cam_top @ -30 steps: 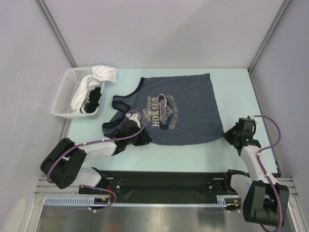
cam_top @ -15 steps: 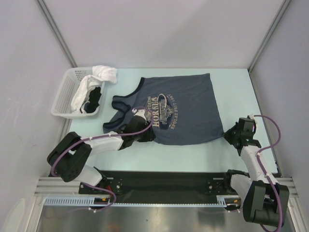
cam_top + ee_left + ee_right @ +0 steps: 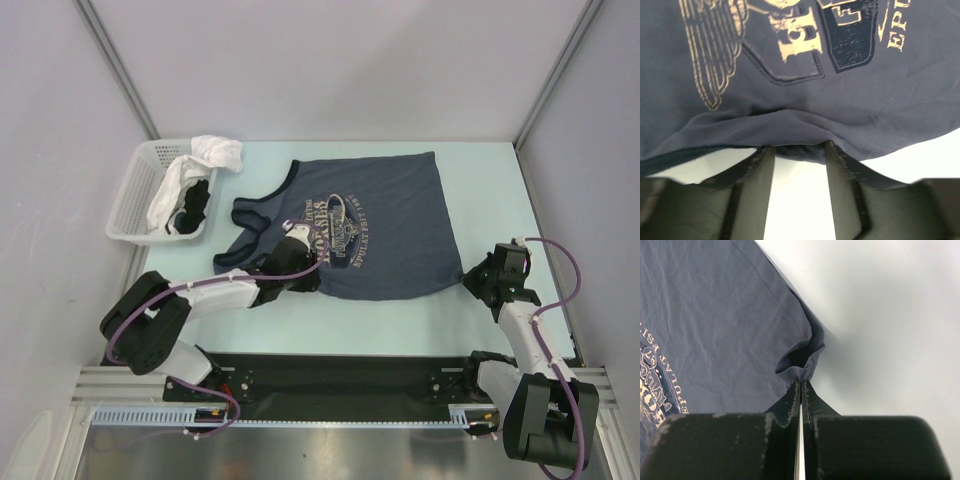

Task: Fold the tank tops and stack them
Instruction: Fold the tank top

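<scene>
The slate-blue tank top (image 3: pixel 385 225) lies spread on the table, its gold-white print (image 3: pixel 790 42) facing up and its straps to the left. My left gripper (image 3: pixel 298 256) sits at the near-left edge by the armhole. It is open, and the cloth's edge (image 3: pixel 795 145) drapes over the two fingertips (image 3: pixel 761 162). My right gripper (image 3: pixel 466 279) is shut on the top's near-right hem corner (image 3: pixel 802 357), which is puckered at the tips. A black cloth (image 3: pixel 196 204), probably the black tank top, lies in the basket.
The white lattice basket (image 3: pixel 128 208) stands at the far left of the table. It holds the black cloth, and a white cloth (image 3: pixel 215 152) spills over its rim. Grey walls close in the table on three sides.
My left gripper has turned a little at the top's near-left edge and its jaws have widened. The bunched strap area lies about as before. The right arm has not moved.
</scene>
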Robot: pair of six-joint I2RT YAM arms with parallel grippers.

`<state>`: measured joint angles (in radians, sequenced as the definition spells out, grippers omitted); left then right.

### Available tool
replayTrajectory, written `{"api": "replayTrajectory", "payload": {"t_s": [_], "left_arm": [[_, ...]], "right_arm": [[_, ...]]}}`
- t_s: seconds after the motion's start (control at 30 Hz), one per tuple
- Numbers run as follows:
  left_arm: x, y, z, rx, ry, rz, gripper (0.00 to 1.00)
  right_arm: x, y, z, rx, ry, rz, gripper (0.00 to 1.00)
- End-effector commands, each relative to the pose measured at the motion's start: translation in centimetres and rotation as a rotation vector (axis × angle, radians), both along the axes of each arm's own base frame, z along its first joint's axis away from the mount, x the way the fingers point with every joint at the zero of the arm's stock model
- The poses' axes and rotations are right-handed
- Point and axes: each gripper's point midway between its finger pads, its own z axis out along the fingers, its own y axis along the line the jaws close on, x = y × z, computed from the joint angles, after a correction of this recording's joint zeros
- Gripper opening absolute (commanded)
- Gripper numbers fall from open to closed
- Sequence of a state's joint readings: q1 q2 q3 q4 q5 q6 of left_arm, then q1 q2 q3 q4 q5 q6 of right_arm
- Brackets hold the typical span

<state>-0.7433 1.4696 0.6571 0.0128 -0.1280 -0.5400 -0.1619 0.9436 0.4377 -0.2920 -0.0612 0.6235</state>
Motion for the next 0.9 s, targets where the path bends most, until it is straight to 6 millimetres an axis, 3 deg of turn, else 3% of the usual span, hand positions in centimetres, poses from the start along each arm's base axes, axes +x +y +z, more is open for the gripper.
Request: {"api": "replayTrajectory", "payload": {"t_s": [0.0,0.27,0.33,0.37,0.43,0.47,0.5,0.77,0.87], "left_arm": [[1.1,-1.7,1.4,-0.015,-0.055,-0.064,0.47],[-0.2,-2.5,-1.1,-0.006,0.035,-0.071,0.54],[-0.3,-2.3,-1.5,0.007,0.050,-0.063,0.46],[-0.6,-2.3,-1.8,0.010,0.060,-0.068,0.35],[-0.7,-2.3,-1.8,0.015,0.061,-0.067,0.23],[-0.8,-2.3,-1.6,0.016,0.057,-0.060,0.07],[-1.2,-1.9,-1.8,0.036,0.071,-0.055,0.01],[-2.2,2.5,-0.2,0.121,0.055,0.121,0.00],[-3.1,3.1,0.2,0.076,0.064,0.155,0.00]], "right_arm": [[0.4,-0.1,0.2,-0.012,-0.028,0.015,0.00],[0.5,-0.1,0.2,-0.008,-0.027,0.019,0.00],[0.5,0.0,0.2,-0.007,-0.027,0.018,0.00],[0.5,0.0,0.2,-0.006,-0.028,0.019,0.00],[0.4,0.0,0.2,-0.006,-0.027,0.019,0.00],[0.5,-0.1,0.3,-0.007,-0.028,0.016,0.00],[0.5,-0.1,0.2,-0.010,-0.028,0.016,0.00],[0.1,-0.5,0.5,-0.020,-0.018,-0.009,0.00],[-0.5,-1.1,1.2,-0.038,-0.011,-0.053,0.00]]}}
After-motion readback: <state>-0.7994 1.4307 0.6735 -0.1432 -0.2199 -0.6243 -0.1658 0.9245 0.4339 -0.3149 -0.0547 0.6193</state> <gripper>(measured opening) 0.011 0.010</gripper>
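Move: The near hem of the tank top lies almost at the left fingertips, between the open fingers, about 1 cm to the right and 2 cm below. The chest print is some 11 cm ahead of the left hand and 4 cm to its right; the shoulder strap's end lies about 20 cm to its left and 5 cm farther out. From the right hand, which already holds the hem's other corner, that grip spot is roughly 32 cm to the left, level fore and aft, and 3 cm below. Ease the left gripper about 2 cm down and slightly right onto the tank top's near hem, and shut the half-open fingers to pinch the cloth there. Then draw the pinched hem back and to the left, roughly 3 cm in all, lifting a little, while the right hand keeps its closed grip on the far-right corner. ##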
